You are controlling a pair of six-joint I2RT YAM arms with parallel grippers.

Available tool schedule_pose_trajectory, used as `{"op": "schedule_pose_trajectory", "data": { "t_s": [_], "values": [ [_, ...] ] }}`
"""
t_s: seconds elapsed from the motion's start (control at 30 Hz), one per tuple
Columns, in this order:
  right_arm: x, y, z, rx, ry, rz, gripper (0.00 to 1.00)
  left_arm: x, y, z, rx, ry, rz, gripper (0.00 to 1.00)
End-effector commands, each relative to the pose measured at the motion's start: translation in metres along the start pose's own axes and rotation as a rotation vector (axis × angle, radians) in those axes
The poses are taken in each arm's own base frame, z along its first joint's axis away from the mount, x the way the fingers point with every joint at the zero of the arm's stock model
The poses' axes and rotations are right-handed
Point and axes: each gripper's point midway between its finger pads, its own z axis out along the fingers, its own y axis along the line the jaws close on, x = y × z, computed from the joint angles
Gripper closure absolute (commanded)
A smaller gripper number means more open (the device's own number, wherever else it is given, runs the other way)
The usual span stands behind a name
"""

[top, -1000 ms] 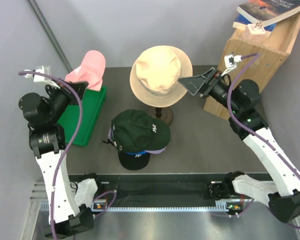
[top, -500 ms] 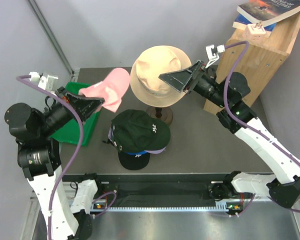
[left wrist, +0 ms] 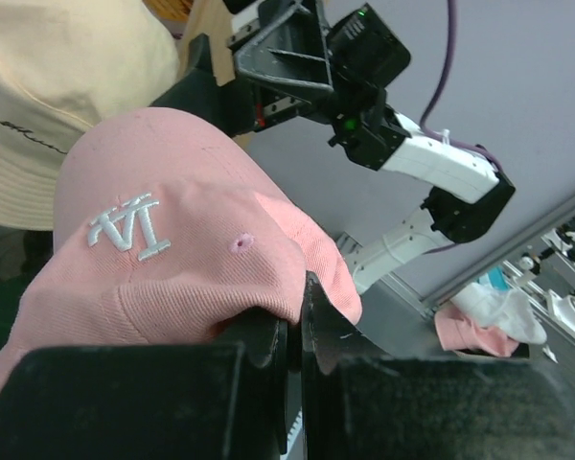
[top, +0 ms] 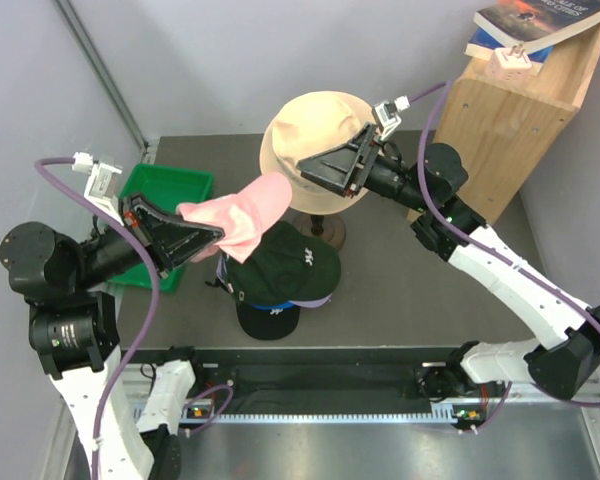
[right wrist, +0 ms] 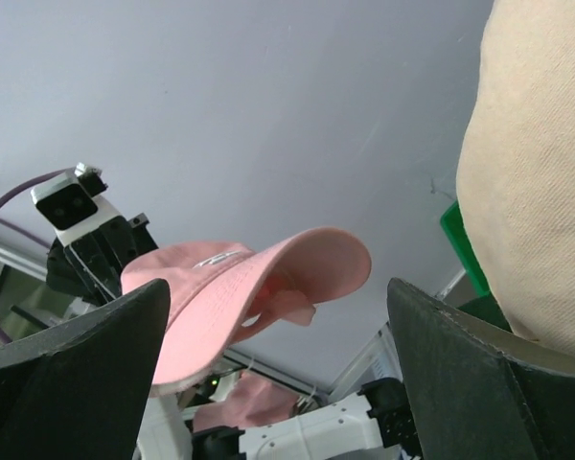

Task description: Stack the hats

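Note:
My left gripper [top: 212, 238] is shut on the light pink cap [top: 248, 213] and holds it in the air over the left side of the hat stack. In the left wrist view the pink cap [left wrist: 163, 259] with its white logo fills the frame above my shut gripper [left wrist: 294, 326]. The stack has a dark green cap [top: 280, 262] on top, with blue, lavender and a black brim showing underneath. My right gripper [top: 325, 170] is open and empty, just right of the pink cap. The pink cap [right wrist: 240, 292] hangs between the fingers in the right wrist view.
A beige bucket hat [top: 320, 150] sits on a wooden head form with a round stand [top: 332, 233] behind the stack. A green bin [top: 165, 185] lies at the left. A wooden box [top: 520, 105] with books on top stands at the back right.
My left gripper has carried the pink cap from the green bin rightwards to the stack. My right gripper has swung left, over the bucket hat, towards the pink cap.

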Motion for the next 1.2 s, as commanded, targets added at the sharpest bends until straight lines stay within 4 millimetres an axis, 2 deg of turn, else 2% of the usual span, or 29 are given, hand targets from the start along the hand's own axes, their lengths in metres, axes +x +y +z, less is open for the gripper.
{"op": "schedule_pose_trajectory", "data": {
  "t_s": [0.0,0.1,0.27,0.67,0.77,0.8,0.87,0.9,0.97,1.0,1.07,1.13,1.17],
  "values": [
    [0.009,0.027,0.007,-0.131,0.059,0.054,0.06,-0.001,-0.022,-0.002,0.065,0.014,0.033,1.00],
    [0.016,0.033,0.008,-0.165,0.101,0.093,0.07,0.000,-0.024,-0.002,0.085,0.028,0.022,1.00],
    [0.031,0.032,0.010,-0.137,0.156,0.095,0.08,0.004,-0.022,0.000,0.112,0.053,0.005,1.00],
    [0.046,0.066,0.003,-0.217,0.226,0.138,0.17,0.021,-0.008,0.004,0.130,0.101,-0.061,1.00],
    [0.049,0.070,0.006,-0.219,0.236,0.120,0.26,0.024,-0.005,0.005,0.133,0.111,-0.071,1.00],
    [0.050,0.071,0.006,-0.223,0.239,0.120,0.36,0.026,-0.006,0.005,0.134,0.115,-0.075,1.00],
    [0.051,0.072,0.006,-0.228,0.243,0.119,0.46,0.028,-0.004,0.005,0.133,0.121,-0.081,1.00],
    [0.052,0.071,0.006,-0.228,0.245,0.120,0.59,0.028,-0.003,0.005,0.132,0.123,-0.084,1.00],
    [0.054,0.069,0.006,-0.223,0.250,0.124,0.75,0.030,-0.002,0.005,0.131,0.129,-0.092,1.00],
    [0.054,0.068,0.006,-0.221,0.249,0.123,0.88,0.031,-0.001,0.005,0.131,0.130,-0.092,1.00],
    [0.057,0.064,0.005,-0.214,0.252,0.125,1.00,0.033,0.002,0.006,0.122,0.137,-0.102,1.00],
    [0.056,0.067,0.004,-0.224,0.244,0.118,1.00,0.036,0.007,0.006,0.101,0.142,-0.105,1.00],
    [0.055,0.071,0.000,-0.236,0.239,0.107,1.00,0.042,0.018,0.005,0.044,0.148,-0.103,0.93]
  ]
}}
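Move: The pink cap, held by the left hand at the back of its crown, has its brim about 7 cm ahead and 7 cm right of that hand, at about its height. From the open right hand that brim is some 6 cm left, 4 cm back and 2 cm higher. The green cap on the stack lies about 8 cm ahead, 7 cm right and 28 cm below the left hand; the bucket hat is 12 cm ahead, 3 cm right and 6 cm below the right hand. The right hand draws back about 6 cm and reaches some 4 cm left to the pink cap's brim, swinging nearly 20 degrees counter-clockwise, then shuts its wide-open fingers and pinches the brim's edge. The left keeps its grip on the crown, easing a little back and right, then sinking about 3 cm while turning roughly 10 degrees clockwise, its fingertips tipping slightly downward. ##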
